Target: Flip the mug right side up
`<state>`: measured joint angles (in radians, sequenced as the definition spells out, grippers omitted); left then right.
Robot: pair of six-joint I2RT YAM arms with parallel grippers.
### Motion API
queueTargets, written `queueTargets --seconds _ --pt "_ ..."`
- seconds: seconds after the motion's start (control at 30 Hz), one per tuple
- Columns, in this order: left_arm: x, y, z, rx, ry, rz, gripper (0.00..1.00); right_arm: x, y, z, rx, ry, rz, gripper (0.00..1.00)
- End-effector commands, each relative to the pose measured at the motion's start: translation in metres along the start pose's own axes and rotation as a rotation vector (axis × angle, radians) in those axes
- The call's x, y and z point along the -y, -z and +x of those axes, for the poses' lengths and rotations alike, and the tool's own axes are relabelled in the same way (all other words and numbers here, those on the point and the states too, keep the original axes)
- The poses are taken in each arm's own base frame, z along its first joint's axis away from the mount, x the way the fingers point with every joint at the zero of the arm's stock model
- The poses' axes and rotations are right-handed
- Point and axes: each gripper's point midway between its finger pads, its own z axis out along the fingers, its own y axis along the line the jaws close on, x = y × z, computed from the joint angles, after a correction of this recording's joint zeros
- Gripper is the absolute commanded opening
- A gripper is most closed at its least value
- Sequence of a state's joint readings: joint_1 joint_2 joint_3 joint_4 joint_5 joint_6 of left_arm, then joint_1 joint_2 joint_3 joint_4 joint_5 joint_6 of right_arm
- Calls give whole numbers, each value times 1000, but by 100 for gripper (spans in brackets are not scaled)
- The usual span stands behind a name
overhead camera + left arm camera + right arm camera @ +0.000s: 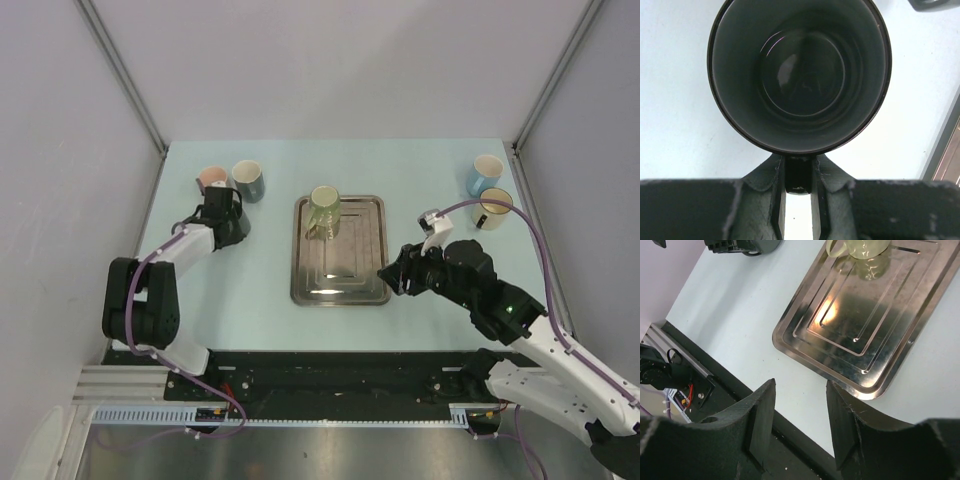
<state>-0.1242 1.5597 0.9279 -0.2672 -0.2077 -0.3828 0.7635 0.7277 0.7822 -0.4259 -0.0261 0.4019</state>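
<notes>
A dark mug [800,75] stands mouth up on the pale table, filling the left wrist view. Its handle [799,175] sits between the jaws of my left gripper [799,161], which is shut on it. From above, that gripper [228,212] hangs over the mug at the back left and hides most of it. A pale green mug [324,208] rests at the far end of the steel tray [340,285]; its handle [833,248] shows in the right wrist view, but which way its mouth faces I cannot tell. My right gripper [800,385] is open and empty over the table, by the tray's corner [865,390].
A pink mug [212,180] and a teal mug [248,180] stand just behind the left gripper. A blue mug [486,173] and a tan mug [495,208] stand at the back right. The tray's edge [945,155] lies close to the right of the dark mug.
</notes>
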Motion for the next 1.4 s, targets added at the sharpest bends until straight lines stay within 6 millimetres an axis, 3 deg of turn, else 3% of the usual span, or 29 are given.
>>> queueTargets --seconds 0.0,0.4,0.5,0.53,0.63,0.8,0.87,0.9,0.93,0.97,1.0,1.07,1.1,1.13,1.23,1.37 --pt "12 4 -57 154 10 36 0 -3 4 -22 54 21 -1 50" --pt "2 -17 -35 67 -12 -32 0 9 13 -33 66 40 44 50" --pt "3 -15 -31 52 -13 -22 17 12 17 -36 76 42 58 51" --pt "3 -11 -32 56 -9 -18 27 13 18 -38 82 45 60 51" --pt "2 -4 -30 62 5 -9 39 13 20 -40 89 43 58 51" --pt "-2 20 -30 93 28 7 47 13 22 -43 98 41 56 51" --pt "-4 31 -21 81 37 22 47 11 22 -44 99 40 50 51" --pt "0 50 -28 122 71 55 48 11 23 -44 102 37 50 51" --pt "-1 58 -16 109 80 66 49 11 23 -44 102 37 49 51" --pt "3 69 -16 134 88 93 50 11 23 -44 102 37 49 51" --pt "16 100 -26 221 96 157 52 11 22 -44 100 35 49 51" --pt "30 124 -32 308 81 216 63 10 20 -43 93 35 44 51" --pt "53 140 -32 348 24 291 81 9 19 -44 95 35 37 51" --pt "68 157 -46 420 9 346 99 7 15 -43 84 34 26 52" --pt "119 174 -55 454 -130 442 100 5 12 -44 84 24 17 51" --pt "154 161 -63 437 -183 455 100 8 13 -42 79 5 39 51"
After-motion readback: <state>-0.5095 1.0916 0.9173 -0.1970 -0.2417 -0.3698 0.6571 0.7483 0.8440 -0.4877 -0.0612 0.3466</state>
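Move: My left hand still pinches the dark mug's handle, its middle about 6 cm ahead and level with my fingers; its setting-down spot is some 8 cm ahead of me. The grey mug stands roughly 19 cm ahead and 5 cm right, the pink mug 18 cm ahead and 5 cm left, the green mug in the tray about 11 cm ahead and 25 cm right. From my right hand the spot is about 28 cm ahead, 39 cm left, 17 cm below. I ease my left hand about 2 cm forward and a touch down with the dark mug, towards the grey and pink mugs, then open and let go of its handle. I back off it while climbing some 18 cm, then swing about 13 cm right towards the tray's side, fingers wide, tipping up 30 degrees and turning clockwise. My empty right hand drifts about 3 cm right and forward. ##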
